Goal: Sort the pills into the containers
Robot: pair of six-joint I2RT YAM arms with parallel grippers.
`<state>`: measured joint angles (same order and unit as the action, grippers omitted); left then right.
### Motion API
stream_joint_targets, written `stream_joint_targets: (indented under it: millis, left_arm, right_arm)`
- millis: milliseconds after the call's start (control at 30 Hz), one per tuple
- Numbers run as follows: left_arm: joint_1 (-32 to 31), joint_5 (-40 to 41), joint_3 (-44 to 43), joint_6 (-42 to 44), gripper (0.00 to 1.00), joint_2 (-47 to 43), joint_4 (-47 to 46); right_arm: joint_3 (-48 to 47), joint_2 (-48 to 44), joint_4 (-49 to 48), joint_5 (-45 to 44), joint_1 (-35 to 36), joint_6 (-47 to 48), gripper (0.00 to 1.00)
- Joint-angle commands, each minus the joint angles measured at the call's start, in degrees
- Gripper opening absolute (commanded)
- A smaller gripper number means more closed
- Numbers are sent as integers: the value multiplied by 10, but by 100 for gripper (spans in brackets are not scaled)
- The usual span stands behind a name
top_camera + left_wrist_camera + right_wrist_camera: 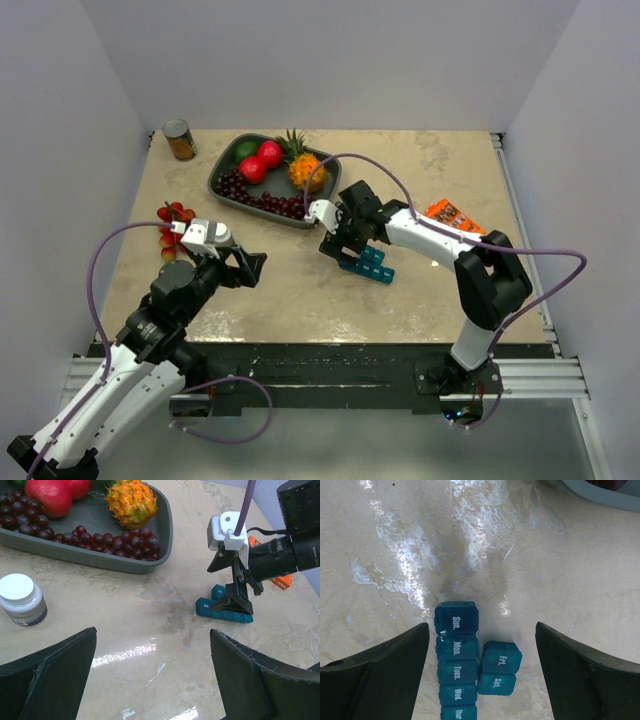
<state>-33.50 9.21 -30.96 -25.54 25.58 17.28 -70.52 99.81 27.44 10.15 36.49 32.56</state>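
The containers are teal-blue pill compartments [371,264] lying on the table in two strips. In the right wrist view a strip marked Sun to Thur [456,652] lies beside a short Fri and Sat strip [499,668], all lids shut. My right gripper [482,630] is open and hovers right over them, one finger on each side. It also shows in the top view [340,247] and the left wrist view [237,597]. My left gripper [153,630] is open and empty over bare table, left of the containers [225,612]. No loose pills show.
A dark grey tray [222,172] of grapes, apples and a pineapple-like fruit stands behind the containers. A white-capped bottle [20,600] stands in front of the tray. A tin can [180,140] is at the back left, small red fruits [175,222] at the left, and an orange packet [452,215] at the right.
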Motion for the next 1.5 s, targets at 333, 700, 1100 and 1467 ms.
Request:
stream_joint_targets:
  millis: [333,700,1100,1467]
  left_arm:
    - [3,6,13,-5,99,-19,-15]
    - [3,-40,39,-14,100,-24,-63]
    - [-16,-302,216,-63,79,-4,-393]
    - [-211,-114,322,-138,76,220,-793]
  right_arm:
    - [-20,57,24,-18,23,-5,86]
    - [-35,75,40,-1,24,-6,56]
    - [-37,70,46,102,24,-54,31]
    - [-23,76,-40,90,31,-211,26]
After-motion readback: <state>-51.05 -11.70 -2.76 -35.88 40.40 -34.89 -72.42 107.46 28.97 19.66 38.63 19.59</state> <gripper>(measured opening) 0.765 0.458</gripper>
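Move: Just in front of the right hand on its base side, about 2 cm back and 5 cm down with no sideways offset, sits the "Sun." end of the teal pill organizer strip. The separate Fri./Sat. block stands level ahead with the hand, some 6 cm to its right; the fruit tray's middle is roughly 24 cm ahead and 19 cm left. From the left hand, the "Sun." end lies about 14 cm ahead, 20 cm right and 19 cm below. Sinking about 5 cm and easing 2 cm back, the right hand sets its open fingers astride the "Sun." compartment and closes to pinch it, then draws the strip some 4 cm left and back, tipping the wrist. Late on, the empty left hand swings about 13 cm right, also back and down, turning clockwise some 35 degrees to come round near the table's front edge, its fingers narrowing partway. ##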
